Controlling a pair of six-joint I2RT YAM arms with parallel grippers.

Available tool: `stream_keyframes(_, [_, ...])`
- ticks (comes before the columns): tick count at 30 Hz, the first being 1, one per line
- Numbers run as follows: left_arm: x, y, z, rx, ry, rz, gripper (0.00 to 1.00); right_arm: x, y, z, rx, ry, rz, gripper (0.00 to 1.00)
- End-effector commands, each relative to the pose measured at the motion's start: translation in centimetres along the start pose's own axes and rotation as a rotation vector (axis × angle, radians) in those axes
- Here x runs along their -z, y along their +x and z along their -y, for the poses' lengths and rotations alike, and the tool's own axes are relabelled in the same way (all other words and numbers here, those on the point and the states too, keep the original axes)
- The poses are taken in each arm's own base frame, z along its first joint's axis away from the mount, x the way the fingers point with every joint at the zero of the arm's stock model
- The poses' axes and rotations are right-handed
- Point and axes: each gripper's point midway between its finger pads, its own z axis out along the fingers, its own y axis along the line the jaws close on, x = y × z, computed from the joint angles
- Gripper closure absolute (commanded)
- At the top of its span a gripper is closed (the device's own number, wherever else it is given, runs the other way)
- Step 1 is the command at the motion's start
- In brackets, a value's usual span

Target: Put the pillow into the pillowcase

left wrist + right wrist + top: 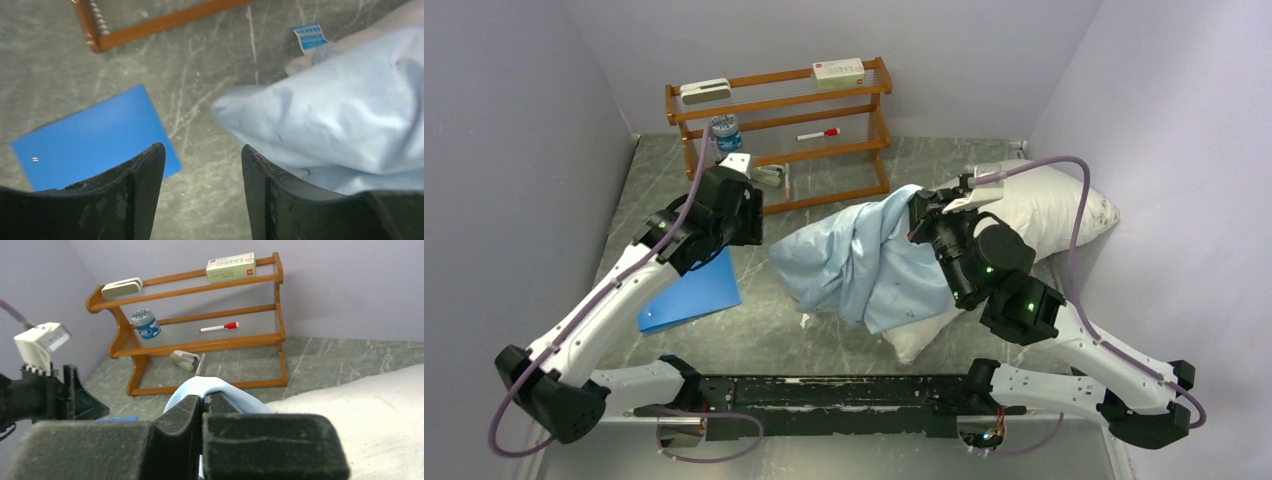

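Observation:
The plump white pillow lies at the right of the table, its near half under the light-blue pillowcase, which is bunched and draped over it. My right gripper is shut on a fold of the pillowcase and holds it up above the pillow. My left gripper hangs open over bare table, left of the pillowcase, with nothing between its fingers. In the top view the left gripper sits just left of the cloth.
A flat bright-blue rectangle lies under the left arm. A wooden shelf rack stands at the back with a box, a marker, a jar and small items. Grey walls close in on both sides.

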Motion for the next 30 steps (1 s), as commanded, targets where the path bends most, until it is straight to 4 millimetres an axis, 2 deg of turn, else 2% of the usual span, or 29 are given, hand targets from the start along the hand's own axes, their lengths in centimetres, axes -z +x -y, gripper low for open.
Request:
stream_keyframes(1, [0.6,-0.3,3.1,0.038,0.180,-0.076,0.32,0.3,0.3,1.3,-0.019,0.057,0.000,1.00])
stream_keyframes(5, [2.4,-0.6,5.0,-0.021,0.347,-0.025,0.28,0.4,0.7,3.3,-0.030,0.189,-0.012,1.00])
stream_keyframes(7, [3.0,0.3,5.9,-0.057,0.440,-0.001,0.27,0.4,0.8,3.6,-0.010,0.212,-0.022,1.00])
stream_keyframes(9, [3.3,1.8,6.8,-0.073,0.522,-0.018,0.26,0.2,1.0,3.6,0.010,0.219,-0.031,1.00])
stream_keyframes(13, [2.8,6.6,8.0,-0.060,0.621,-0.156,0.30,0.1,1.1,3.5,0.015,0.221,-0.040,1.00])
stream_keyframes(20, [-0.4,13.5,8.8,0.070,0.680,-0.245,0.31,0.1,0.9,3.1,-0.022,0.187,-0.019,1.00])
stream_keyframes(22, [-1.4,14.7,9.3,0.111,0.682,-0.289,0.30,0.1,0.9,2.8,-0.032,0.177,-0.020,1.00])
stream_keyframes(28, [-3.9,16.2,10.3,0.266,0.677,-0.279,0.23,-0.1,0.9,2.4,-0.043,0.162,-0.021,1.00])
stream_keyframes(30, [-4.8,15.5,10.3,0.275,0.671,-0.220,0.21,-0.1,1.1,2.3,-0.048,0.153,-0.020,1.00])
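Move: The near-left hem of the pillowcase hangs about 10 cm to the left hand's right, 10 cm back and 19 cm lower. The pillow's middle is about level with this hand fore and aft, 43 cm to its right and 18 cm down; the blue folder lies 15 cm left, 10 cm back and 23 cm below. From the right hand, which holds the case up, that hem is some 19 cm left, 6 cm back and 35 cm down. Empty, the left hand swings first right and back, then drops towards the near-left hem of the pillowcase, ending about 17 cm lower, 9 cm back and 8 cm to the right; on the way it opens wider, tips down, rolls its left side down and turns clockwise, each by some 25 degrees. The right hand keeps its pinch on the raised part of the case, sinks about 3 cm, eases 2 cm right with a 10-degree clockwise turn, then holds there while the left fingers come close beside the cloth, a touch not being clear. ##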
